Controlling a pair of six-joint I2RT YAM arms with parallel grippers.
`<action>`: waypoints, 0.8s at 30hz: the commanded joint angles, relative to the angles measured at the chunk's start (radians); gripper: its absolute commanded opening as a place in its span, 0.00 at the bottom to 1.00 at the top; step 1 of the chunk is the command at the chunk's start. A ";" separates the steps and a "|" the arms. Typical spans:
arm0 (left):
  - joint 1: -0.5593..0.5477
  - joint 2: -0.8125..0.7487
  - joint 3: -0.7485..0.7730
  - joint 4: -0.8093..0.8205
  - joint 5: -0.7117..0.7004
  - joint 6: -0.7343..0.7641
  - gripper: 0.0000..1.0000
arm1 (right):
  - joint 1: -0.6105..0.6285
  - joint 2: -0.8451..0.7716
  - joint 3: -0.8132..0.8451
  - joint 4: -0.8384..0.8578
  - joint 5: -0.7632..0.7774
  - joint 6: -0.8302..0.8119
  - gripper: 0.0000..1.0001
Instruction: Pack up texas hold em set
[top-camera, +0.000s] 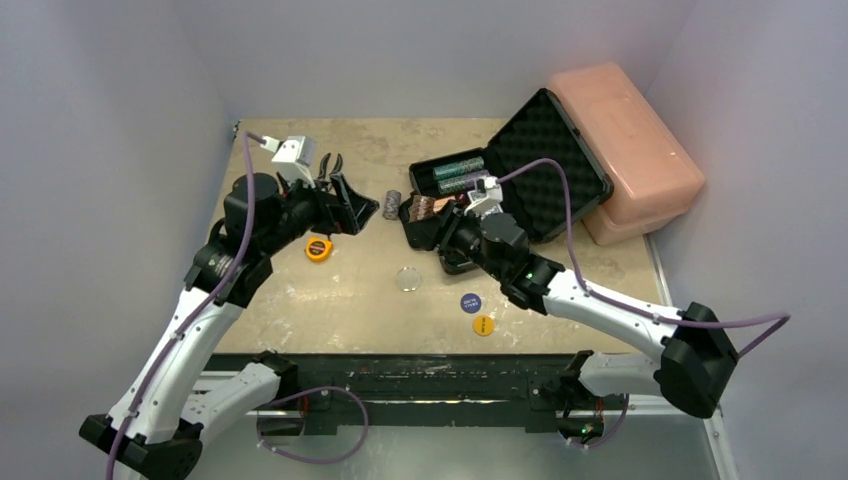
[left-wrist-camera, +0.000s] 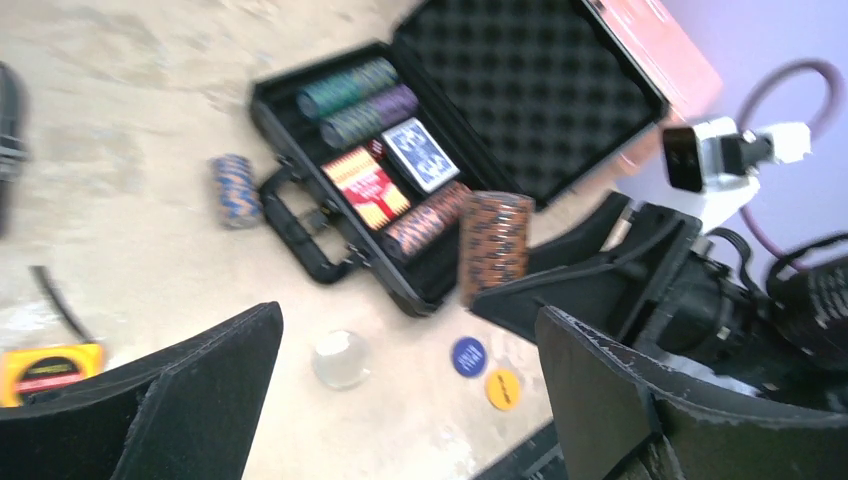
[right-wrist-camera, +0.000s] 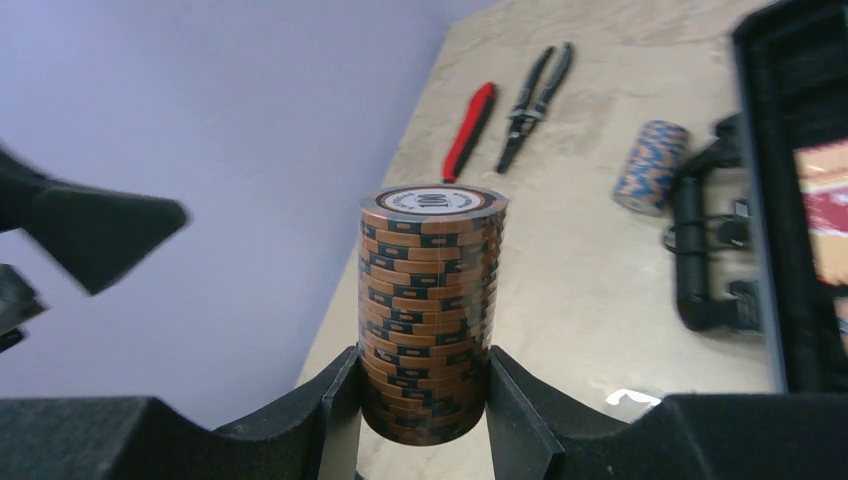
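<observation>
The black briefcase lies open, foam lid up, with green and purple chip stacks, a red deck, a blue deck and a lying orange stack in its tray. My right gripper is shut on an upright orange-and-black chip stack, held just in front of the case's near edge. A blue-and-orange chip stack lies on the table by the handle. My left gripper hangs open and empty, left of that stack.
Clear, blue and yellow round buttons lie on the table in front of the case. A yellow tape measure sits under the left arm; pliers and a red-handled tool lie at the back left. The pink box stands behind the lid.
</observation>
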 joint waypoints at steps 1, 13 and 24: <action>-0.004 -0.083 -0.008 -0.007 -0.252 0.062 0.98 | 0.003 -0.109 -0.016 -0.131 0.264 0.058 0.00; -0.002 -0.175 -0.020 -0.050 -0.616 0.139 0.95 | 0.003 -0.080 0.119 -0.671 0.559 0.380 0.00; -0.002 -0.176 -0.016 -0.070 -0.634 0.138 0.94 | 0.000 0.036 0.190 -0.755 0.574 0.524 0.00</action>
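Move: The right hand, already pinching the brown chip stack, is bound for the empty front channel of the open case, about 9 cm ahead, 13 cm right and some 22 cm lower. The brown stack lying in the case is about 4 cm beyond that channel and 2 cm left of it; the Texas Hold'em box is 18 cm ahead of the hand and 5 cm right. From the empty left hand, the channel is about 10 cm ahead, 25 cm right and 29 cm below. The right hand keeps its pinch on the chip stack and swings it about 11 cm right, sinking ever more steeply by some 10 cm towards the case's front channel, while the wrist turns clockwise and tips the fingers downward from nearly level. The left hand, fingers still wide open, draws away some 12 cm left, swinging counter-clockwise about 30 degrees until its fingers point forward. ##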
